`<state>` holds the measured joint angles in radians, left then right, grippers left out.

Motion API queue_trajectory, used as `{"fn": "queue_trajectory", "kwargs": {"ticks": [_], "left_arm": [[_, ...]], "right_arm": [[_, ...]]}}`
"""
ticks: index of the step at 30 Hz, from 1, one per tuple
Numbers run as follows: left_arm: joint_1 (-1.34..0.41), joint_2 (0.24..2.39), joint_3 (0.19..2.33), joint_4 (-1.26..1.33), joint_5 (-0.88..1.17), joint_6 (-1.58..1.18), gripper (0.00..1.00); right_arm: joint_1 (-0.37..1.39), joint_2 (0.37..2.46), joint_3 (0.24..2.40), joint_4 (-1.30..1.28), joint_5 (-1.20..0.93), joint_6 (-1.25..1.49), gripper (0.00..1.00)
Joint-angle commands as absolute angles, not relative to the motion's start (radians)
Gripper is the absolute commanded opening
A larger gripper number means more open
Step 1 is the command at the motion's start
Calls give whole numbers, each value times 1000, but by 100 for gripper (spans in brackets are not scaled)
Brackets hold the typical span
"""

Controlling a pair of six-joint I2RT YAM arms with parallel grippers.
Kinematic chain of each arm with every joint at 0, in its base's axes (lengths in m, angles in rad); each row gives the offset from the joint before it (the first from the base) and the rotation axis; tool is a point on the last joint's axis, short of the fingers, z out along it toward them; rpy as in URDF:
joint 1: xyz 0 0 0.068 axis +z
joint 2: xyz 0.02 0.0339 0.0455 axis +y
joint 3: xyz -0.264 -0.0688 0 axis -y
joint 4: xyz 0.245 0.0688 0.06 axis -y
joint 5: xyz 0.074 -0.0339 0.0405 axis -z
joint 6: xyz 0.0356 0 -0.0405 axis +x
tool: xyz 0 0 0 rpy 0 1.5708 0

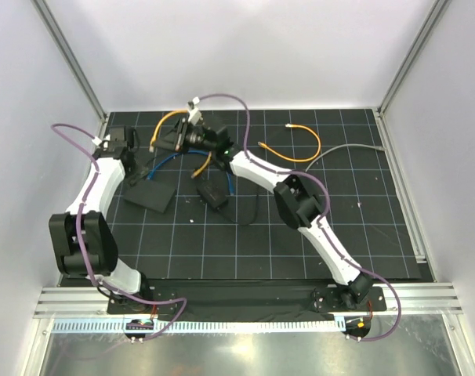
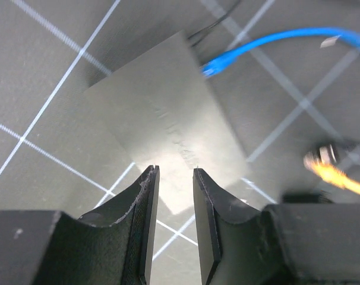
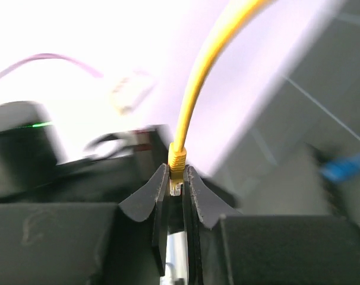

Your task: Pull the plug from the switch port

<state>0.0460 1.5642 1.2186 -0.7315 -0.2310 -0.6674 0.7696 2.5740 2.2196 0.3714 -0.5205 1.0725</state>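
Note:
The switch [image 1: 150,194] is a flat black box on the mat, and it fills the middle of the left wrist view [image 2: 168,124]. My left gripper [image 1: 128,160] hangs open over its near corner [image 2: 175,172] with nothing between the fingers. A blue cable's plug [image 2: 212,66] lies at the switch's far edge; whether it sits in a port I cannot tell. My right gripper [image 1: 168,143] is shut on a yellow plug [image 3: 177,159], held in the air away from the switch. Its yellow cable [image 3: 198,77] rises from the jaws [image 3: 176,178].
A smaller black brick [image 1: 212,193] with a thin black cord lies right of the switch. An orange cable [image 1: 300,149] and a grey cable [image 1: 347,149] lie at the back right. The blue cable [image 1: 171,160] loops behind the switch. White walls enclose the mat.

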Motion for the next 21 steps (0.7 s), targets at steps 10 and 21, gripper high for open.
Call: {"fn": "queue_trajectory", "kwargs": {"ticks": [10,21], "left_arm": [[44,1528,1332,-681,-101,-601,35],[44,1462,1213,-563,-8,-500,38]], "right_arm": [[618,2099,1907,453,-600,903,1],[407,1868,1838,-207,-270,713,1]]}}
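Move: The freed yellow cable, pinched at its plug in the right hand, is bound for the already removed yellow cable, about 18 cm ahead of that hand, 47 cm right and 20 cm below. The gray cable lies roughly 12 cm ahead and 57 cm right. The black switch is some 8 cm left, 3 cm back; the adapter box 14 cm right, 3 cm back. From the left hand, the removed yellow cable is about 24 cm ahead, 58 cm right. The yellow cable, already out of the port, is swung up and away from the switch by the right hand: mostly up at first, then in a long sweep to the right, about 23 cm right and 16 cm up, towards the removed cables, still pinching the plug and turning some 25 degrees clockwise. The empty left hand rises 4 to 5 cm above the switch, then sinks partway back, drifting right. ##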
